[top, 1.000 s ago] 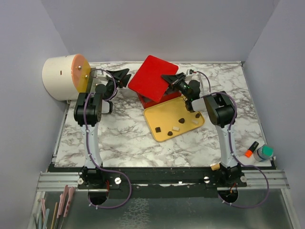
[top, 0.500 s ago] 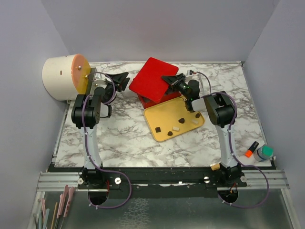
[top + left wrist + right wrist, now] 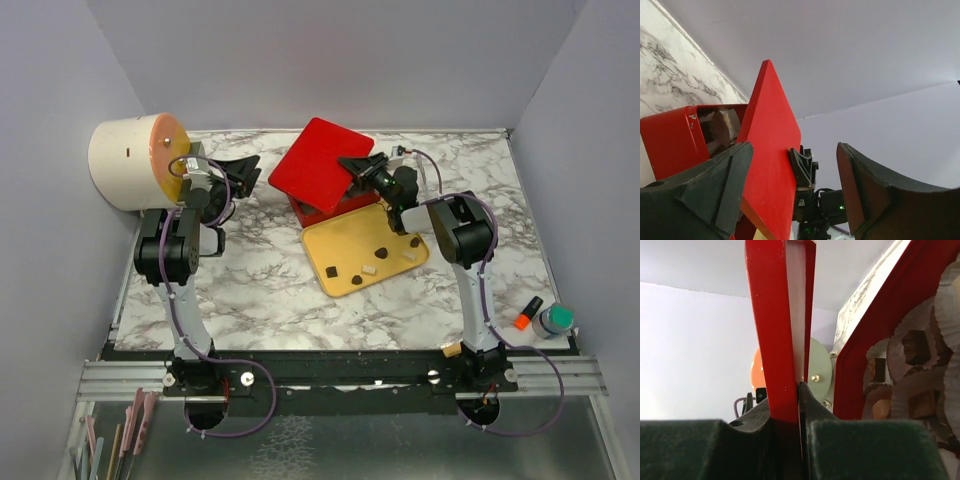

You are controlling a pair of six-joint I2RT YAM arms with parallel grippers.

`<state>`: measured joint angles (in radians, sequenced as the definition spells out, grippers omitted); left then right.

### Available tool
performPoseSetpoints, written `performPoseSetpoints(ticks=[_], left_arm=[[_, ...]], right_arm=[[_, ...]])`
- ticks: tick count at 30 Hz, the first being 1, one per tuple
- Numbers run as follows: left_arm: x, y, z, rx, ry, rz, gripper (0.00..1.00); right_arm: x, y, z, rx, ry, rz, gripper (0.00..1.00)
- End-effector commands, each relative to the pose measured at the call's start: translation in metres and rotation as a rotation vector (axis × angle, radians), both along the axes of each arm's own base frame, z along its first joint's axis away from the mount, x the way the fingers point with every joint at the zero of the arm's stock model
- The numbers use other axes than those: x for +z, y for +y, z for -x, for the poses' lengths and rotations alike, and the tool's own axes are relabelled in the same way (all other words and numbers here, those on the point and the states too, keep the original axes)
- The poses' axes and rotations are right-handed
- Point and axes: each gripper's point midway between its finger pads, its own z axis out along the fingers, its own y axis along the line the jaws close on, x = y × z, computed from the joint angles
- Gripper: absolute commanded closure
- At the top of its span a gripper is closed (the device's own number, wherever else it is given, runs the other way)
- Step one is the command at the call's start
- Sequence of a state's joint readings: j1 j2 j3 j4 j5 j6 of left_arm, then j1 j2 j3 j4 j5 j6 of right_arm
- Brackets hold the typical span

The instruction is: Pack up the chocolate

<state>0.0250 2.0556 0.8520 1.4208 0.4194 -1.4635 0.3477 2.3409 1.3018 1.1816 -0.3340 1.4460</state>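
Observation:
Several tiny chocolate pieces, dark (image 3: 381,249) and cream-white (image 3: 368,268), lie on the flat yellow tray (image 3: 345,235). Behind it stands the red box (image 3: 318,211), with white paper cups (image 3: 945,300) and chocolate pieces (image 3: 912,345) inside. My right gripper (image 3: 362,168) is shut on the edge of the red lid (image 3: 320,165) and holds it tilted above the box; the right wrist view shows the lid (image 3: 777,325) pinched in that gripper (image 3: 800,390). My left gripper (image 3: 240,170) is open and empty, left of the lid and apart from it. The left wrist view shows the lid (image 3: 772,150) ahead of that gripper (image 3: 794,147).
A white cylinder with an orange-yellow face (image 3: 125,160) stands at the far left, close behind my left arm. An orange marker (image 3: 527,313) and a small green-lidded jar (image 3: 553,320) sit at the near right edge. Grey walls enclose the table.
My left arm has drawn back to the left, away from the red lid, with its gripper open. The right gripper and the lid have stayed put.

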Motion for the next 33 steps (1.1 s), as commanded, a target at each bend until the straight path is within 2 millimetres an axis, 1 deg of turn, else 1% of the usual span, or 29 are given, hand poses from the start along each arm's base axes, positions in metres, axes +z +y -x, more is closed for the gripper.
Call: performPoseSetpoints(ticks=[1, 9, 13, 15, 18, 26, 31, 33], left_arm=[[0.006, -0.001, 0.01, 0.016, -0.016, -0.053, 0.23], [-0.002, -0.007, 0.026, 0.006, 0.023, -0.085, 0.23], [-0.003, -0.011, 0.028, -0.008, 0.024, -0.092, 0.23], [-0.004, -0.026, 0.031, -0.038, 0.026, -0.097, 0.23], [-0.005, -0.035, 0.034, -0.057, 0.03, -0.11, 0.23], [-0.009, -0.057, 0.035, -0.093, 0.036, -0.127, 0.23], [-0.007, -0.065, 0.031, -0.097, 0.028, -0.123, 0.23], [-0.002, -0.069, 0.029, -0.102, 0.016, -0.118, 0.24]], right_arm=[[0.052, 0.003, 0.006, -0.012, -0.104, -0.069, 1.0], [0.066, 0.01, 0.005, -0.018, -0.125, -0.094, 1.0], [0.073, 0.014, 0.003, -0.021, -0.134, -0.101, 1.0], [0.076, 0.017, 0.002, -0.019, -0.139, -0.1, 1.0], [0.081, 0.019, 0.001, -0.02, -0.147, -0.095, 1.0], [0.079, 0.026, 0.0, -0.013, -0.145, -0.093, 0.99], [0.077, 0.03, 0.002, -0.011, -0.141, -0.093, 1.0], [0.075, 0.033, 0.003, -0.007, -0.14, -0.091, 1.0]])
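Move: For the open left hand, the red lid's middle is about 19 cm to its right, level fore and aft and some 2 cm lower. The red box lies about 21 cm right, 3 back and 14 below it. The right hand still pinches the lid, whose middle is some 8 cm to its left and 1 back. From the right hand the box is about 5 cm left, 4 back and 11 below; the yellow tray is 4 right, 21 back, 15 below. Right hand keeps pinching the lid, lifting it 4 cm and leftward; open left hand reaches right towards it. ##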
